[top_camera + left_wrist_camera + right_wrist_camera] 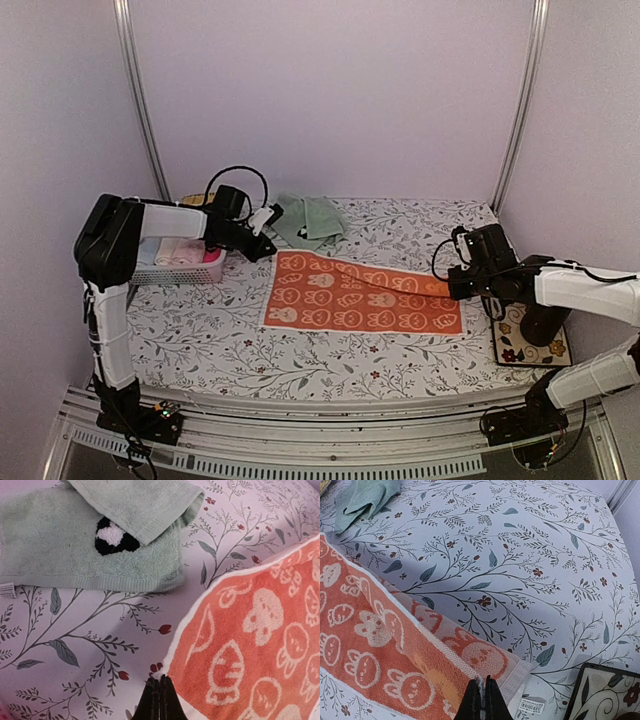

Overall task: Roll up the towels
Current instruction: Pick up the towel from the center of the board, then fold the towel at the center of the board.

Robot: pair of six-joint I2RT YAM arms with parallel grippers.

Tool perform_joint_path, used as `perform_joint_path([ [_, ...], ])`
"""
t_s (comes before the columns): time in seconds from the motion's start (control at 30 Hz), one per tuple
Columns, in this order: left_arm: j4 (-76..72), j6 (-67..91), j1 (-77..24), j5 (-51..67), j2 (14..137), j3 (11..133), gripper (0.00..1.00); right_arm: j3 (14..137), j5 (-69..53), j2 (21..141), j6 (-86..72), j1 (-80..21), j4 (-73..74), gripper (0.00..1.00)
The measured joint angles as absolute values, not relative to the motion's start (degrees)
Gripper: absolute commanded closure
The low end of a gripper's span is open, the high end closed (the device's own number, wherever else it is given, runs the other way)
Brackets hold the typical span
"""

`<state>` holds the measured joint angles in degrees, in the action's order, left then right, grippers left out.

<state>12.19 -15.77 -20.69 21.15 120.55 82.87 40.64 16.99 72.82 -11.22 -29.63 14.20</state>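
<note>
An orange towel (360, 295) with cream bunny figures lies spread flat mid-table. My left gripper (272, 248) sits at its far left corner, and the left wrist view shows the jaws (160, 680) shut on the white corner hem of the orange towel (260, 630). At the far right corner is my right gripper (455, 285). Its jaws (484, 682) are shut on the hem of the orange towel (370, 650), whose far edge is lifted and folded over, paler underside showing. The mint green towel (310, 220) lies crumpled behind; its black-and-white mark (114, 536) shows.
A white lattice basket (180, 270) holding rolled cloths stands at the left, by the left arm. A patterned tray (530, 345) with a dark object on it sits at the right front. A floral cloth (400, 230) covers the table; metal posts rise at the back corners.
</note>
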Motion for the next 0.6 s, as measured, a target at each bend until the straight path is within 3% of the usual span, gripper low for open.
perform_joint_path([
  [0.6, -4.32, -8.29, -30.02, 4.38, 103.77, 61.25, 1.0, 36.75, 8.36, 67.88, -18.46, -29.65, 16.08, 0.98],
])
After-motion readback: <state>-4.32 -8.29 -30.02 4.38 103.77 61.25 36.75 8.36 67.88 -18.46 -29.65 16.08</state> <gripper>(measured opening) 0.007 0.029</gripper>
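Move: The left gripper already holds the orange towel near its far left corner. The near left corner lies about 19 cm back, some 2 cm left and 4 cm lower. The green towel is 11 cm ahead and 12 cm right, and the basket about 26 cm left, roughly level. From the right gripper, also holding the lifted edge, the near right corner is some 5 cm back, 3 cm right and 9 cm lower; the patterned tray is 4 cm back, 20 cm right. Draw the left gripper back about 5.5 cm towards the orange towel's near edge, level at first, then rising some 4 cm as its fingertips tip up, keeping the corner pinched. Ease the right gripper back about 3 cm with a slight shift left, rolling its left side up some 10 degrees; keep its pinch on the lifted edge. ##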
